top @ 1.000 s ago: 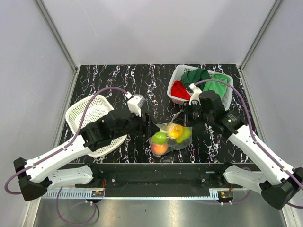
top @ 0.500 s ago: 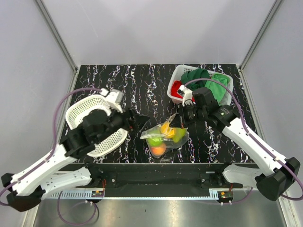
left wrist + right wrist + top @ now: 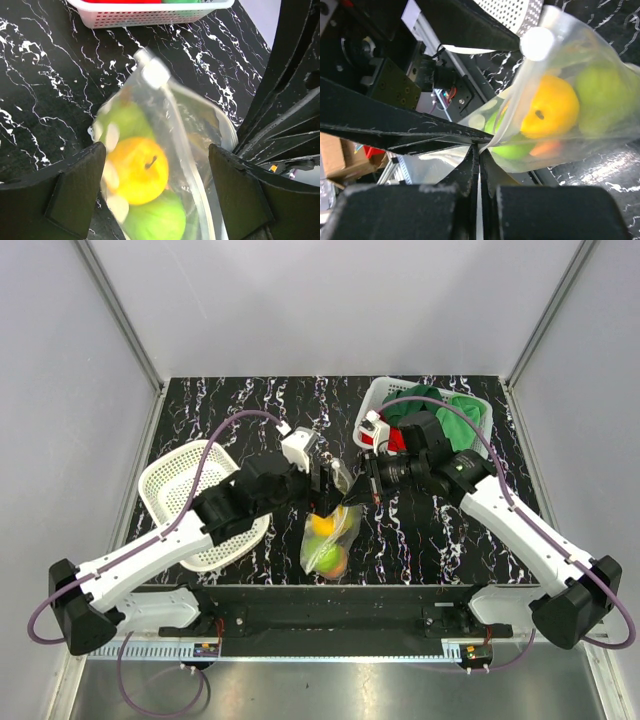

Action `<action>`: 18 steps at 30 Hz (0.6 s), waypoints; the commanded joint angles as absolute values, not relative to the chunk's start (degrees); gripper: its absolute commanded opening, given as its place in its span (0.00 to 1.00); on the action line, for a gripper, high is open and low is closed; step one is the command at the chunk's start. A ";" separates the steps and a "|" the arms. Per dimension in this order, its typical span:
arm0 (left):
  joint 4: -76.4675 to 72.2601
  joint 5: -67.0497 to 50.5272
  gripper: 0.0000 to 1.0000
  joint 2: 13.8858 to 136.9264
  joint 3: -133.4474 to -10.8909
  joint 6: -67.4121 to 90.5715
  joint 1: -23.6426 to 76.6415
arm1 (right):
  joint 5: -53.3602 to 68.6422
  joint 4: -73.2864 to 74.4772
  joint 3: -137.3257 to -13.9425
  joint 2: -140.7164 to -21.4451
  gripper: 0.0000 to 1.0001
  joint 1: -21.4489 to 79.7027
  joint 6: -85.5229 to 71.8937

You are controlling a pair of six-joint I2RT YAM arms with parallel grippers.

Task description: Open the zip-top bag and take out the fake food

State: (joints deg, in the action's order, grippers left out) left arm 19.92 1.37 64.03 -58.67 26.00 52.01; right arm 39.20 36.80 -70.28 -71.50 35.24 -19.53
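Observation:
The zip-top bag point(image 3: 330, 536) hangs above the table, clear with white dots. My right gripper point(image 3: 351, 497) is shut on the bag's top edge point(image 3: 492, 145); its fingers point(image 3: 470, 165) are pressed together. The fake food lies inside the bag: a yellow fruit point(image 3: 137, 170), a green apple point(image 3: 125, 119), a second green one point(image 3: 156, 220) and an orange one point(image 3: 339, 562) at the bottom. My left gripper point(image 3: 157, 192) is open. Its fingers point(image 3: 75, 190) stand on either side of the bag's upper part without touching it.
A round white basket point(image 3: 178, 480) sits at the left, under my left arm. A rectangular white basket point(image 3: 483, 435) with green cloths point(image 3: 462, 415) and a red one point(image 3: 398, 438) stands at the back right, behind my right wrist. The same basket point(image 3: 150, 15) shows beyond the bag.
My right gripper has carried the bag up and to the left, so it now hangs upright. My left arm has swung in from the round basket to the bag, jaws wider.

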 commanded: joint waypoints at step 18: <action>23.82 -1.40 0.00 61.26 -59.42 31.01 50.10 | 26.02 43.94 -69.70 -70.31 0.05 34.01 -20.46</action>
State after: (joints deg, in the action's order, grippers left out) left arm 24.45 0.21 63.81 -57.06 29.04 50.24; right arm 34.70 40.73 -70.26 -72.53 34.46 -18.11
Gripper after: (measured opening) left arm 0.012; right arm 0.022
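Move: The bag's free left lip runs between your open left fingers, some 4 cm below the left hand point and about 1 cm back. The bag's white zip end is about 7 cm ahead of that hand, 1 cm to its right and 4 cm below; the orange fruit lies about 6 cm back, 1 cm left and 9 cm down. From the right gripper, already shut on the mouth's other edge, that left lip is about 5 cm to the left, 1 cm ahead and 3 cm lower. Sink the left gripper about 4 cm over the bag's free lip, tipping its fingers slightly downward, and close it from nearly wide open to shut so the tips pinch that lip. Then lift it some 1.5 cm and draw it about 2 cm left. Keep the right pinch on the opposite lip, easing that hand about 2 cm down, then also a little right and forward, to spread the mouth. ##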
